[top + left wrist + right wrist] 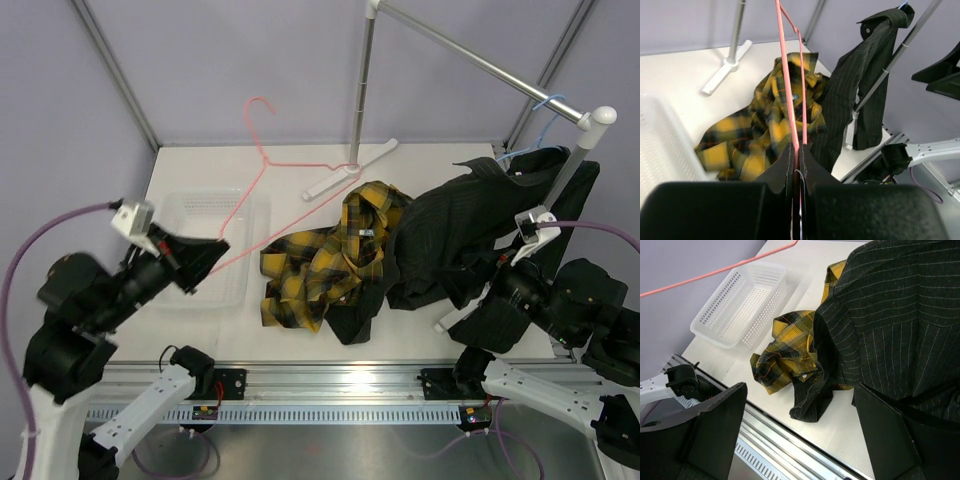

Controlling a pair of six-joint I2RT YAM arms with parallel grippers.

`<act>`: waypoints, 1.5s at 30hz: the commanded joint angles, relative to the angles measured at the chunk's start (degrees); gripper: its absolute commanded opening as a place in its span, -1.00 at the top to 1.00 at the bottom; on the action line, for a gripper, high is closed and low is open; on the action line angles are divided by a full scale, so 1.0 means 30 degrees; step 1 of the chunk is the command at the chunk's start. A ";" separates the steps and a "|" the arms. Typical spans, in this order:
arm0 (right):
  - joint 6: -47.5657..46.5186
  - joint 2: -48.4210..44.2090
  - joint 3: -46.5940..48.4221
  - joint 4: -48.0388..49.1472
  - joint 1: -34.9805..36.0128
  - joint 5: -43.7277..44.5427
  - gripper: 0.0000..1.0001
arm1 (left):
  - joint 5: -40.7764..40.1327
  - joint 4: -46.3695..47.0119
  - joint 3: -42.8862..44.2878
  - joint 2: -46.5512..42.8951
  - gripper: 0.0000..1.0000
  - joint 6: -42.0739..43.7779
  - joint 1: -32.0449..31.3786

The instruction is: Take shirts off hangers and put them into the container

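Note:
My left gripper (205, 255) is shut on a corner of the pink hanger (262, 165), which is bare and slants up over the container (245, 205); the wire runs out between the shut fingers (797, 150). The yellow plaid shirt (330, 255) lies crumpled on the table. The black striped shirt (465, 215) hangs by its collar from the blue hanger (548, 103) on the rail, its lower part spread on the table and over the plaid shirt. My right gripper (478, 298) is open beside the black shirt (890, 315), with nothing between its fingers (800, 390).
The metal rail (470, 55) slants across the back right, with its upright's foot (350, 168) at mid-table and a second post (585, 140) at the right. The white container (740, 305) holds nothing. The table's near edge meets the arm-mount track (330, 385).

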 commanded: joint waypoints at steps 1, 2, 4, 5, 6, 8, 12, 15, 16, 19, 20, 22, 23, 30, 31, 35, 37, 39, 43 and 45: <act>0.0481 -0.0119 -0.0056 -0.0675 0.0129 0.0519 -0.71 | 0.2116 0.6878 -0.0928 0.4255 1.00 -0.0203 0.0023; 0.0510 -0.0293 -0.0202 -0.0763 0.0129 0.0286 0.66 | 0.2175 0.7533 -0.0842 0.4935 1.00 -0.0173 0.0023; 0.0656 -0.0441 -0.0465 -0.0823 0.0129 -0.0008 1.00 | 0.2264 0.9111 0.0002 0.6341 1.00 -0.0027 -0.0005; 0.0686 -0.0616 -0.0670 -0.0794 0.0129 -0.0242 1.00 | 0.2292 0.9557 0.0356 0.7624 1.00 -0.0084 -0.0064; 0.0773 -0.0617 -0.0904 -0.0793 0.0129 -0.0331 1.00 | 0.2380 1.0054 0.0708 0.8217 1.00 -0.0085 -0.0152; 0.0978 -0.0559 -0.1197 -0.0707 0.0129 -0.0418 1.00 | 0.1769 1.0966 0.2078 0.9389 1.00 0.0469 -0.1027; 0.1155 -0.0267 -0.2077 -0.0413 0.0129 -0.1092 1.00 | 0.0272 1.1636 0.4459 1.2731 1.00 0.1992 -0.2697; 0.1213 -0.0061 -0.2370 -0.0150 0.0129 -0.1240 1.00 | -0.0723 1.2050 0.5481 1.4018 1.00 0.2549 -0.3488; 0.1242 -0.0003 -0.2429 -0.0062 0.0129 -0.1269 1.00 | -0.1015 1.2341 0.5603 1.4169 1.00 0.2697 -0.3637; 0.1213 0.0056 -0.2547 -0.0002 0.0129 -0.1240 1.00 | -0.1516 1.3309 0.5691 1.4783 1.00 0.2874 -0.4049; 0.1242 0.0144 -0.2489 -0.0031 0.0129 -0.1153 1.00 | -0.1400 1.3369 0.5895 1.5075 1.00 0.2874 -0.4078; 0.1242 0.0144 -0.2459 -0.0061 0.0158 -0.1152 1.00 | -0.1136 1.3340 0.6773 1.6155 1.00 0.2933 -0.4195; 0.1243 0.0115 -0.2488 -0.0061 0.0129 -0.1152 1.00 | -0.1048 1.3427 0.7008 1.6481 1.00 0.2933 -0.4282; 0.1448 -0.0119 -0.2664 -0.0090 0.0129 -0.1094 1.00 | -0.1252 1.3663 0.8912 1.8973 1.00 0.3284 -0.5278; 0.1477 -0.0148 -0.2751 -0.0090 0.0129 -0.1123 1.00 | -0.1310 1.3518 0.9437 1.9236 1.00 0.3371 -0.5308; 0.1536 -0.0265 -0.2810 -0.0149 0.0129 -0.1123 1.00 | -0.1516 1.3399 1.0230 2.0348 1.00 0.3636 -0.5426; 0.1477 -0.0178 -0.2840 -0.0119 0.0129 -0.1094 1.00 | -0.1545 1.3224 1.0524 2.0731 1.00 0.3695 -0.5397; 0.1477 -0.0149 -0.2810 -0.0119 0.0129 -0.1065 1.00 | -0.1457 1.3136 1.0614 2.1111 1.00 0.3666 -0.5426; 0.1332 0.0026 -0.2985 0.0173 0.0129 -0.0918 1.00 | -0.2127 1.3311 0.9445 2.0734 1.00 0.3636 -0.5484; 0.1273 0.0492 -0.2957 0.0377 0.0129 -0.0772 1.00 | -0.2569 1.3311 0.8453 2.0180 0.80 0.3577 -0.5514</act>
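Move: Some 47 cm ahead of the left hand, 40 cm right and 12 cm above lies the rail stretch that its held pink hanger is taken to. From that hand the plaid shirt is about 21 cm ahead, 23 cm right, 39 cm below; the container 24 cm ahead, 13 cm left, 37 cm below. From the right hand, the plaid shirt lies 19 cm ahead, 19 cm left, 35 cm below; the dark shirt 20 cm ahead, 15 cm right, 20 cm below. Swinging the bare hanger towards the rack rail, the left hand keeps its pinch on one corner and travels about 25 cm forward and as far to the right, fast at first, then easing, turning slightly clockwise and tipping its fingers up a little. The right hand shuts its wide-open, empty fingers and sinks about 6 cm, then waits, tipped slightly down. ##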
